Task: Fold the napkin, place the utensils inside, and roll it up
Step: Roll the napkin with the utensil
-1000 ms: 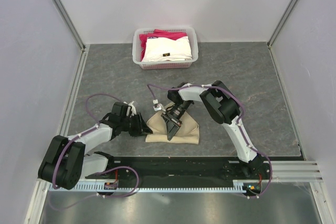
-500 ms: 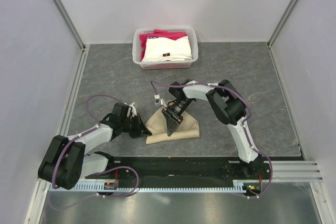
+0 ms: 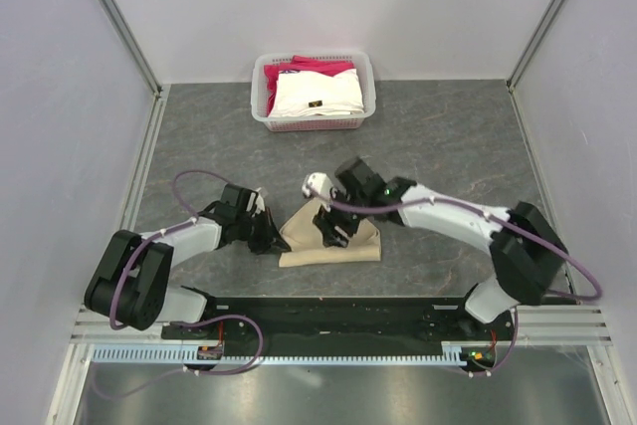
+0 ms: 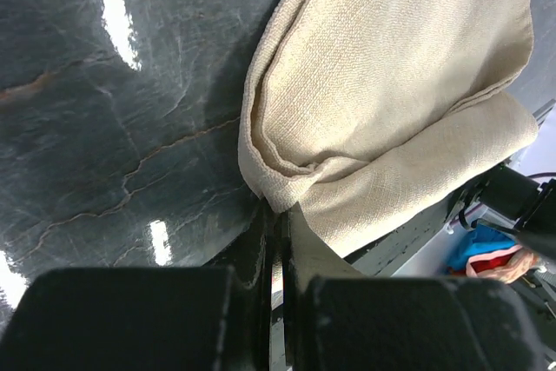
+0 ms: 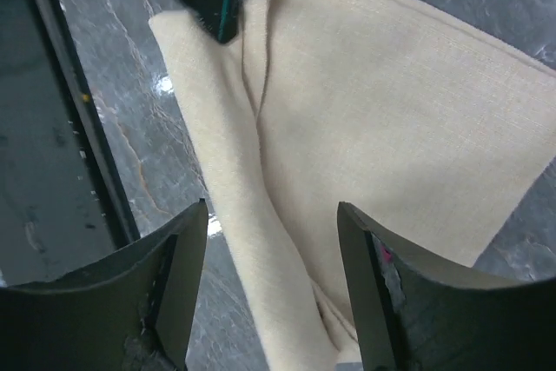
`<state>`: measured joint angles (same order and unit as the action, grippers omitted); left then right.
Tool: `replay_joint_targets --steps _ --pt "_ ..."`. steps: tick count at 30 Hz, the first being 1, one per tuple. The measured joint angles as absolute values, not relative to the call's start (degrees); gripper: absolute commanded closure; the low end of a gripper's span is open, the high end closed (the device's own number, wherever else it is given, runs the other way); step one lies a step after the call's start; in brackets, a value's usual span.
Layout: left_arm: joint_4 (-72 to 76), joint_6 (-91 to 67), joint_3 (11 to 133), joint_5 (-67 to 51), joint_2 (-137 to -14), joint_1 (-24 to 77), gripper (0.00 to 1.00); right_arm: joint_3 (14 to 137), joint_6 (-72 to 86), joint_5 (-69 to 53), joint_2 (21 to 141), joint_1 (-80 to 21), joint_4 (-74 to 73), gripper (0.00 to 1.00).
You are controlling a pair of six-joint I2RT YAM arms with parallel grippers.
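Note:
The tan napkin (image 3: 343, 243) lies folded on the grey table, in front of the arm bases. It fills the left wrist view (image 4: 391, 93) and the right wrist view (image 5: 391, 102). My left gripper (image 3: 271, 239) is shut on the napkin's left corner, where the cloth bunches between the jaws (image 4: 280, 215). My right gripper (image 3: 333, 231) is open and empty, hovering just above the napkin's middle fold (image 5: 274, 241). I see no knife. A thin teal strip (image 5: 228, 6) shows by the dark fingers at the napkin's corner; I cannot tell what it is.
A white basket (image 3: 261, 97) stands at the back with a white folded cloth (image 3: 317, 95) and a pink-red folded cloth (image 3: 299, 69) in it. The black base rail (image 3: 338, 316) runs along the near edge. Grey walls close in the left, right and back.
My right arm has swung its elbow out to the right and lower, with the gripper now open over the napkin. My left gripper has stayed in place and closed on the corner.

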<state>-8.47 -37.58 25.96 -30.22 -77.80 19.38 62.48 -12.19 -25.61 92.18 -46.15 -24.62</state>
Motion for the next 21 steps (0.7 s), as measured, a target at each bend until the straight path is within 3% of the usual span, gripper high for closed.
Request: replay_joint_targets --steps 4,11,21 --pt "-9.39 -37.12 27.55 -30.48 -79.57 19.38 0.98 52.47 -13.72 -11.4 83.4 -57.87 -16.73 0.27" --pt "-9.82 -36.6 28.71 -31.22 -81.17 19.38 0.98 48.27 -16.8 3.95 83.46 -66.32 -11.53 0.27" --pt "-10.17 -35.97 29.32 -31.7 -81.89 19.38 0.98 49.08 -20.03 8.08 91.44 -67.72 -7.7 0.28"
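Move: The napkin's near rolled edge, at its middle, lies about 4 cm back from the right hand, 1 cm to its left and some 7 cm below. The pinched corner in the left fingers is about 11 cm left of the right hand and 2 cm back, the roll's free right end 10 cm right and 3 cm back, and the flat cloth's middle 3 cm ahead, all around 8 cm down. From the left hand the roll's middle lies 10 cm right, 1 cm back, about level. From above the napkin the right hand first swings back about 5 cm towards its near rolled edge, then sinks some 5 cm over the roll while easing a centimetre forward again and drifting slightly left, its wrist turning about 30 degrees so the fingertips point more forward, and the fingers staying open with the roll between them in line. The left hand stays almost in place and keeps its pinch on the napkin's left corner; no touch of the right fingers on the cloth can be made out yet. ##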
